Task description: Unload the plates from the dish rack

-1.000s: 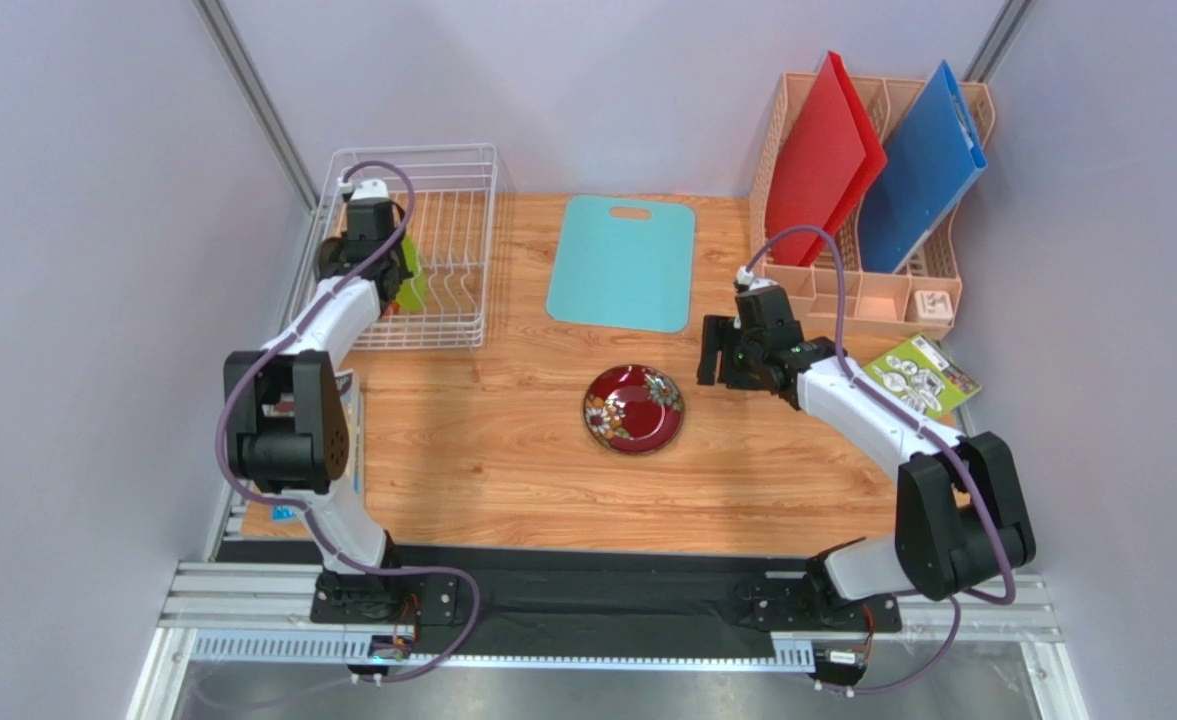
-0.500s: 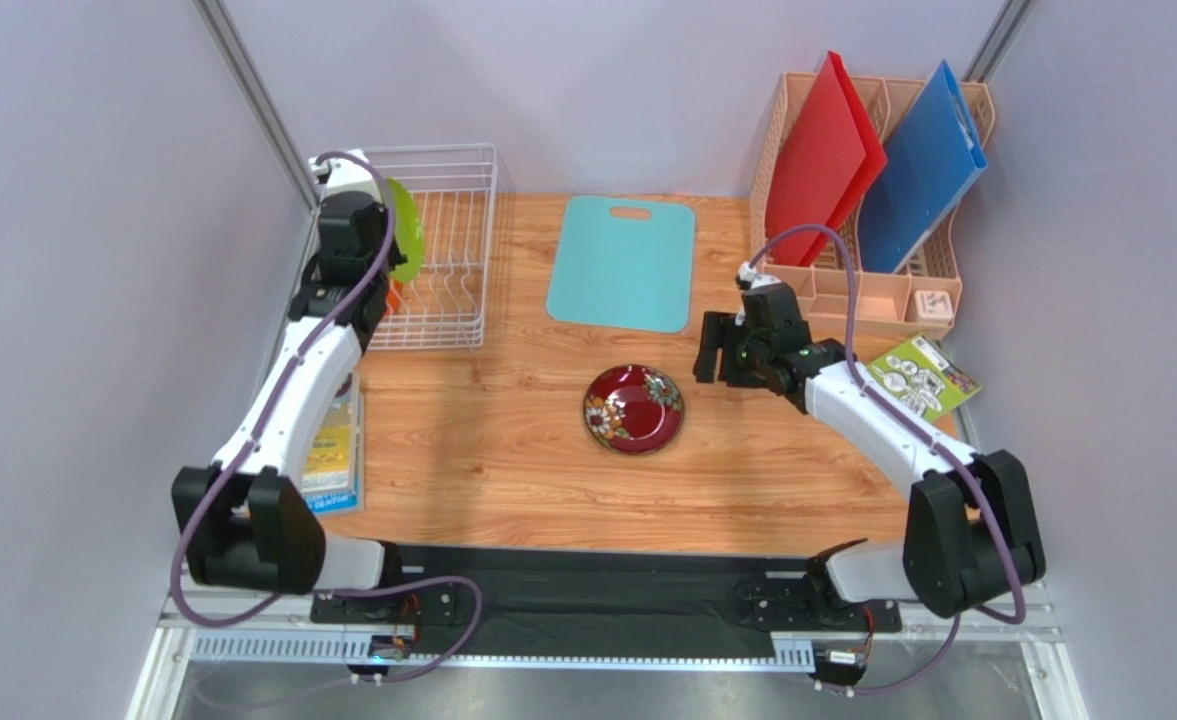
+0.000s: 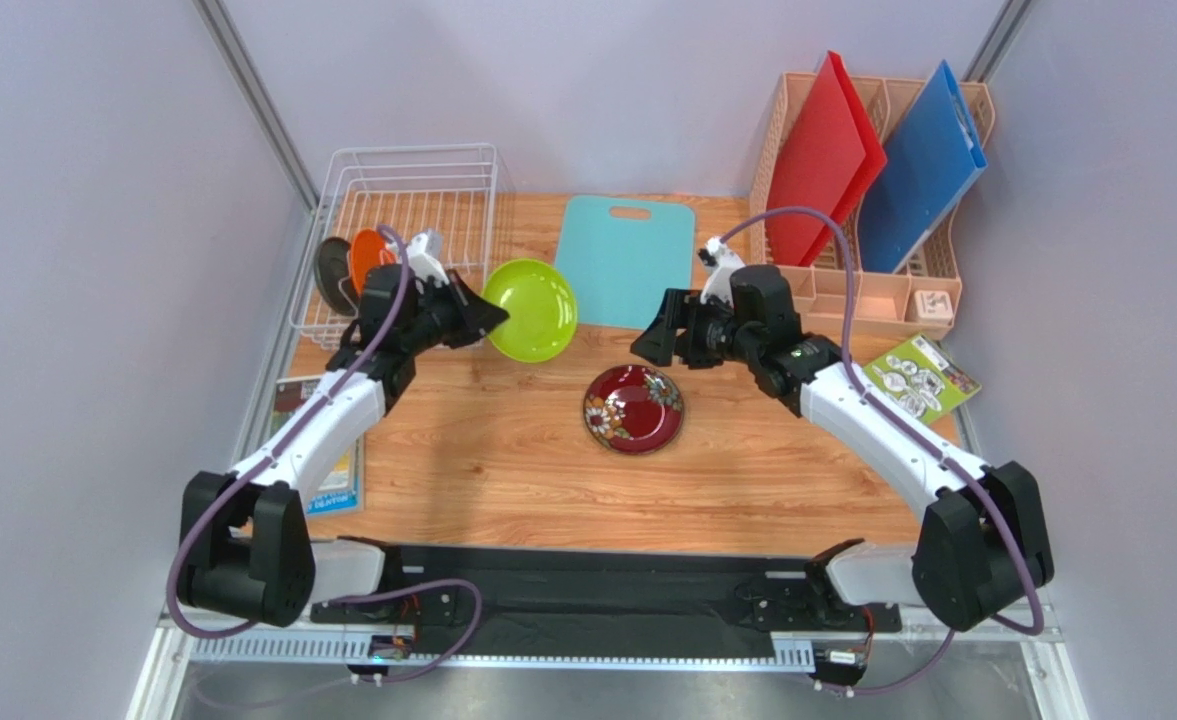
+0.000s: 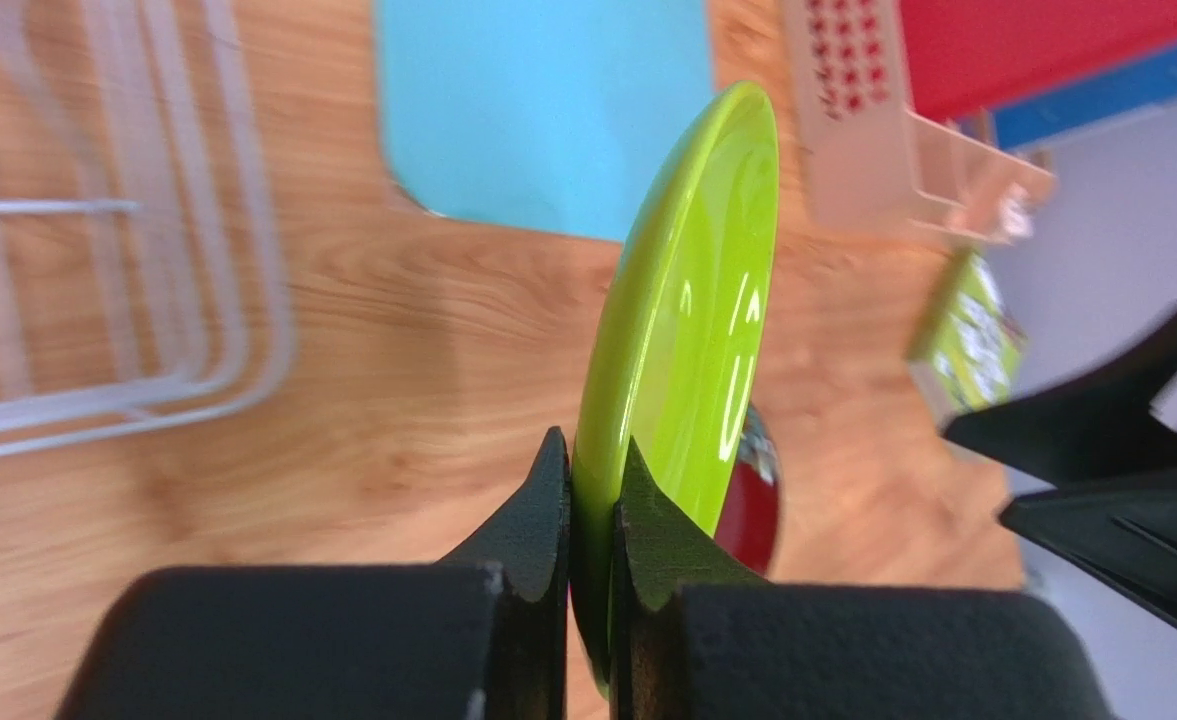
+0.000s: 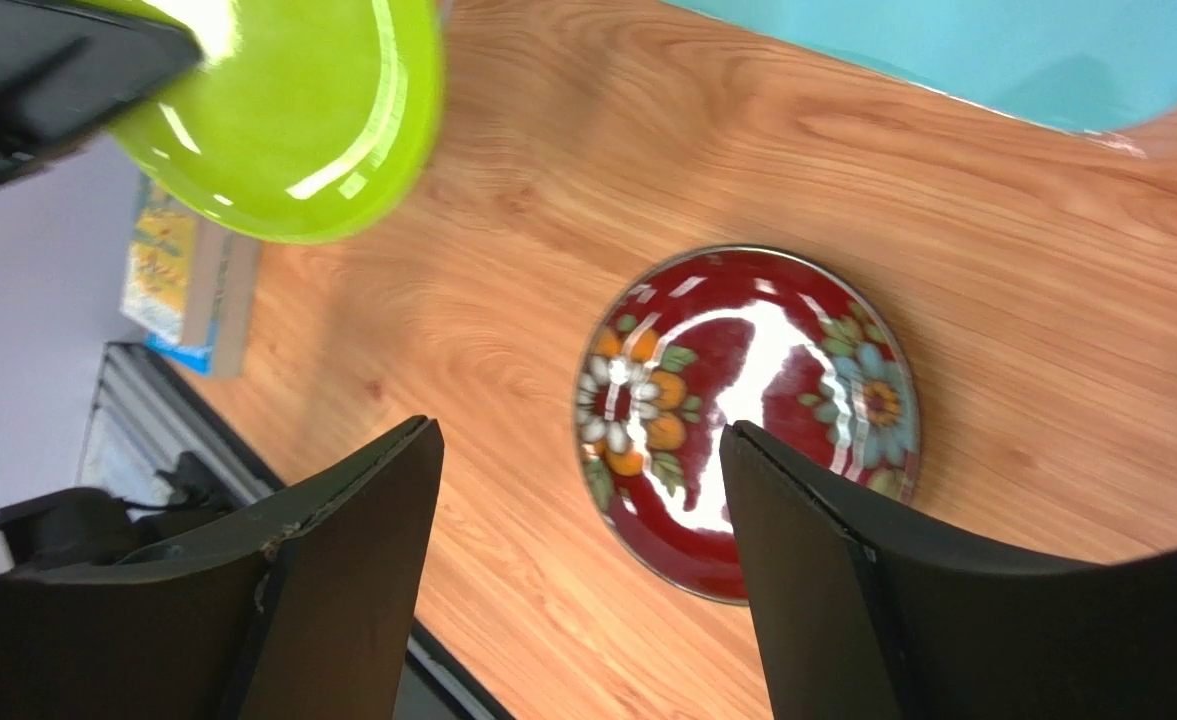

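My left gripper [image 3: 486, 315] is shut on the rim of the lime green plate [image 3: 533, 309] and holds it in the air between the white wire dish rack [image 3: 399, 183] and the dark red patterned plate [image 3: 633, 407], which lies flat on the table. The wrist view shows the jaws pinching the green plate [image 4: 684, 300] on edge. An orange plate [image 3: 363, 258] and a dark teal-grey plate [image 3: 333, 272] stand at the rack's near left. My right gripper [image 3: 657, 327] is open and empty, just above and behind the red plate [image 5: 752, 413], facing the green plate [image 5: 301, 120].
A flat teal cutting board [image 3: 624, 261] lies behind the plates. A peach organizer [image 3: 865, 285] with a red board [image 3: 823, 158] and a blue board [image 3: 922, 165] stands at the back right. A green leaflet [image 3: 922, 375] lies at the right, a booklet [image 3: 336, 477] at the left edge.
My left gripper lifted the green plate out of the rack and swung it right, over the table. My right gripper moved left toward the green plate, over the red plate's far side.
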Available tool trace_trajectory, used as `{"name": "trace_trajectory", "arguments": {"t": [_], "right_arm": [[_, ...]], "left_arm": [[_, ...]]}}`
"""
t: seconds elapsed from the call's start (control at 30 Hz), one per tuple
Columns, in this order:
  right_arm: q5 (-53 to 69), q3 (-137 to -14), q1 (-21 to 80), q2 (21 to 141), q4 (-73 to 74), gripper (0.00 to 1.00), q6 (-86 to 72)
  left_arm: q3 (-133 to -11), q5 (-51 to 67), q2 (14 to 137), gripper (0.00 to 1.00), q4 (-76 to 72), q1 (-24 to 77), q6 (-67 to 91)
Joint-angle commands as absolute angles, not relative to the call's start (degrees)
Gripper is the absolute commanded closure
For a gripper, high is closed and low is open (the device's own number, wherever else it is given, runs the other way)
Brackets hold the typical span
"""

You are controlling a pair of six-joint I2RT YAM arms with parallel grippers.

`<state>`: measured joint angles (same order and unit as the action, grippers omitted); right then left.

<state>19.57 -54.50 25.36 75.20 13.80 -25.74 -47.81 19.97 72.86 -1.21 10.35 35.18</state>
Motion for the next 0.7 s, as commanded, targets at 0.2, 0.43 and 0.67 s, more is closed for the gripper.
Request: {"name": "trace_trajectory", "arguments": {"t": [0.2, 0.43, 0.67], "right_arm": [[25.40, -55.28, 27.51, 79.54, 2.38, 0.25, -30.15], [26.54, -55.72, 27.60, 84.19, 0.53, 0.26, -30.32], [26.11, -55.02, 27.51, 86.05, 0.44, 0.98, -29.88]], "left_arm": [[-43.16, 31.99, 75.67, 1.00, -20.12, 17.31, 46.76], [-41.05, 31.73, 76.20, 1.00, -22.94, 20.83, 47.98], [-41.13, 31.38, 76.20, 1.00, -22.86, 21.53, 47.20]]}}
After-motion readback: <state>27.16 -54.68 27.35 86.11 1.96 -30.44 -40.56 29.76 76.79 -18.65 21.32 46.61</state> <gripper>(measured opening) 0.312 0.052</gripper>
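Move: The green plate, held upright by its rim in the left fingers, has its middle about 21 cm to the right hand's left, 6 cm ahead and slightly lower. From that hand, the red plate lies 7 cm back, 3 cm left and some 15 cm below; the turquoise board about 20 cm ahead, 5 cm left. From the left hand, the green plate's middle is 4 cm ahead and 6 cm right, the open right gripper 27 cm right and 2 cm back. Left hand brings the green plate 10 cm right, 5 back; right reaches left, down, and pinches its rim. ##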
